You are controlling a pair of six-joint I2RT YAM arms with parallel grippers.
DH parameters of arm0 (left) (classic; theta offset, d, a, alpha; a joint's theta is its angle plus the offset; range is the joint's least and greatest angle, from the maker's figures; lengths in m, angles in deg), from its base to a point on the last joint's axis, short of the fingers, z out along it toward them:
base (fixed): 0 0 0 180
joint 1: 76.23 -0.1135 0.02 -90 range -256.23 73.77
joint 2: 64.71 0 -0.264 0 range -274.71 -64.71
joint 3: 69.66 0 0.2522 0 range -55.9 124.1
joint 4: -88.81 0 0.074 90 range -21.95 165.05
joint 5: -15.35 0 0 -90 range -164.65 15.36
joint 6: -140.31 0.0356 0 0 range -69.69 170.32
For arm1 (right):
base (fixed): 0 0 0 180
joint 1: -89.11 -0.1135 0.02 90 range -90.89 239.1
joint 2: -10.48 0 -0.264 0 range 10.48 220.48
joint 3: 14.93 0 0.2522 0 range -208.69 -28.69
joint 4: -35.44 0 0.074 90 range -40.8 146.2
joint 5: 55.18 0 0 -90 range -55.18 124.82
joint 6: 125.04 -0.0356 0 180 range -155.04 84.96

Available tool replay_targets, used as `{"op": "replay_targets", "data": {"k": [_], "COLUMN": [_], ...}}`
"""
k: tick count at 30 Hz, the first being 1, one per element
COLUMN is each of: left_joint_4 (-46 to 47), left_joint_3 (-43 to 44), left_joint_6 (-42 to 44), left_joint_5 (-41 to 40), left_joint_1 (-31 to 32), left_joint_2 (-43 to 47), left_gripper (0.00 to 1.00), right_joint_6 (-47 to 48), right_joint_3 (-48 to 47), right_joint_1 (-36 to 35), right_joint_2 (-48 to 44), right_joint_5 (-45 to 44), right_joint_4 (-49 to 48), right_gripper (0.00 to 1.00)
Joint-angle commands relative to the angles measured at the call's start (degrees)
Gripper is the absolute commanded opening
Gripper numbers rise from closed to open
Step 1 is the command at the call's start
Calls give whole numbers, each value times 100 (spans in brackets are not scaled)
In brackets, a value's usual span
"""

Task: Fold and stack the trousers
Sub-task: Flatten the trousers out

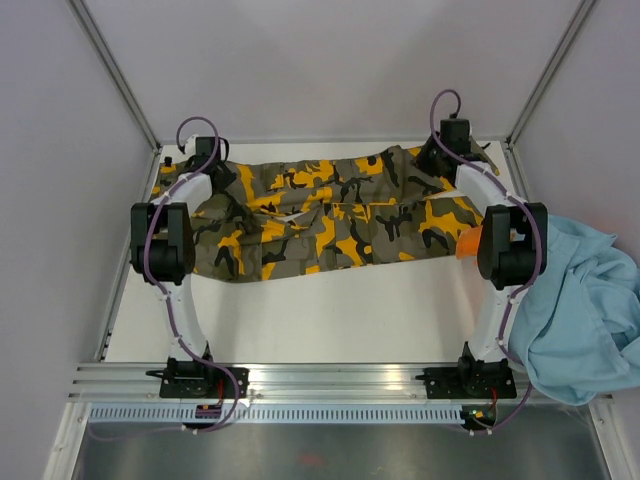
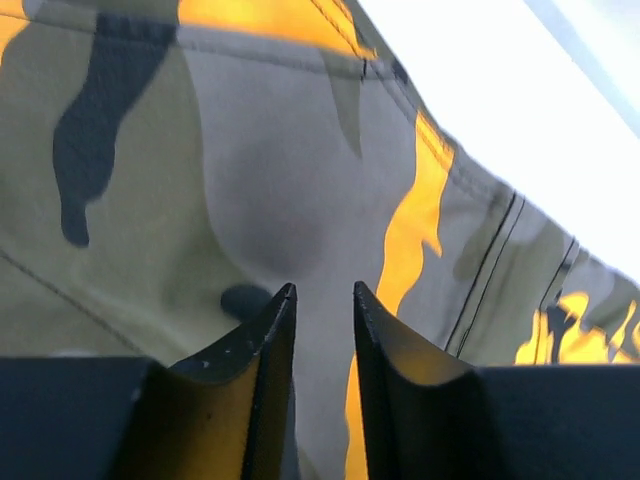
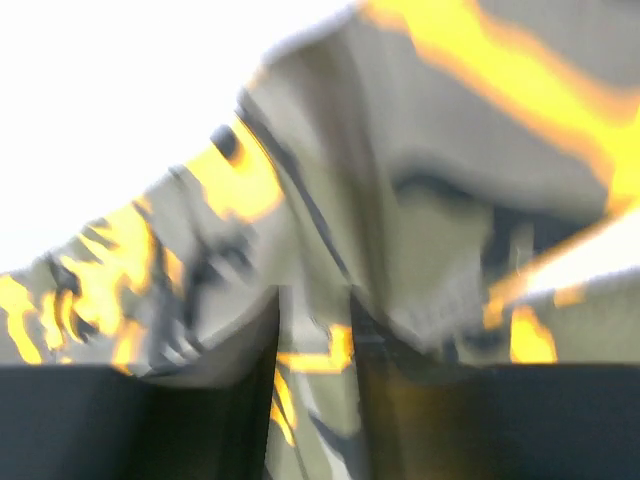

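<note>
The camouflage trousers (image 1: 320, 215) lie spread across the far half of the table, olive-grey with black and yellow-orange blotches. My left gripper (image 1: 205, 150) is down at their far left end. In the left wrist view its jaws (image 2: 324, 290) stand a little apart over flat cloth (image 2: 250, 170), with nothing pinched between them. My right gripper (image 1: 440, 150) is at the trousers' far right end. The right wrist view is blurred; there the gripper (image 3: 315, 300) has its jaws apart, with bunched cloth (image 3: 430, 180) showing in the gap and just beyond.
A plain light-blue garment (image 1: 585, 300) hangs over the table's right edge beside the right arm. A bit of orange cloth (image 1: 468, 243) shows by that arm's elbow. Grey walls close in the back and sides. Bare white table (image 1: 330, 310) lies in front of the trousers.
</note>
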Motion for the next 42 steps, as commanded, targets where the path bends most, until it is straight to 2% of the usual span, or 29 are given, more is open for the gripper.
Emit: {"op": "replay_targets", "data": {"k": [1, 4, 5, 6, 8, 13, 21, 32, 36, 37, 39, 42], "left_joint_4": [-340, -393, -376, -350, -288, -244, -209, -236, -165, -148, -121, -384], "left_joint_3": [501, 616, 625, 642, 739, 924, 1056, 1082, 1100, 1143, 1362, 2141], "left_joint_6": [-468, -978, -1075, -1224, -1322, -1506, -1559, -1902, -1972, -1981, -1877, -1061], "left_joint_5": [-9, 150, 238, 300, 458, 564, 792, 889, 959, 977, 1169, 1494], "left_joint_1": [-29, -29, -29, -29, -29, -38, -73, -126, -126, -308, -336, -275], "left_joint_2": [-263, -492, -553, -632, -720, -967, -1072, -1152, -1195, -1213, -1274, -1275], "left_gripper": [34, 27, 19, 14, 2, 2, 2, 2, 2, 2, 2, 2], "right_joint_6": [739, 678, 626, 599, 573, 607, 696, 353, 151, 133, 203, 509], "right_joint_3": [-1008, -1782, -1975, -2290, -2468, -2469, -2399, -1565, -1213, -1108, -1019, -853], "right_joint_1": [142, 265, 308, 335, 353, 518, 739, 1363, 1714, 1759, 1803, 1742], "right_joint_2": [22, 812, 1016, 1210, 1676, 2177, 2486, 2047, 1933, 1924, 1836, 1529], "right_joint_5": [-346, -346, -346, -503, -487, -689, -811, -1637, -1533, -1472, -1253, -1041], "right_joint_4": [-56, 93, 163, 312, 366, 261, 410, 577, 472, 428, 332, 24], "right_gripper": [26, 13, 4, 0, 0, 0, 0, 0, 0, 0, 0, 0]}}
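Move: The far leg's yellow-striped stretch lies about 9 cm ahead of the right hand, 7 cm to its right and 9 cm below. From that hand the leg's hem end is some 8 cm ahead and 23 cm right, the near leg some 11 cm back, directly left-right level, and the orange cloth about 14 cm back and 13 cm right. Below the left hand by 5 cm, the grey panel lies 2 cm ahead, 2 cm right. Shut fingertips come down on the far leg: the right hand closes while arching up and forward over the fold, lands some 9 cm farther out, then drags along the cloth to the right towards the hem, easing back and yawing about 20 degrees clockwise, ending some 20 cm right of its start. The left closes too, sinks about 5 cm and presses on the grey panel, rolling left side down. ##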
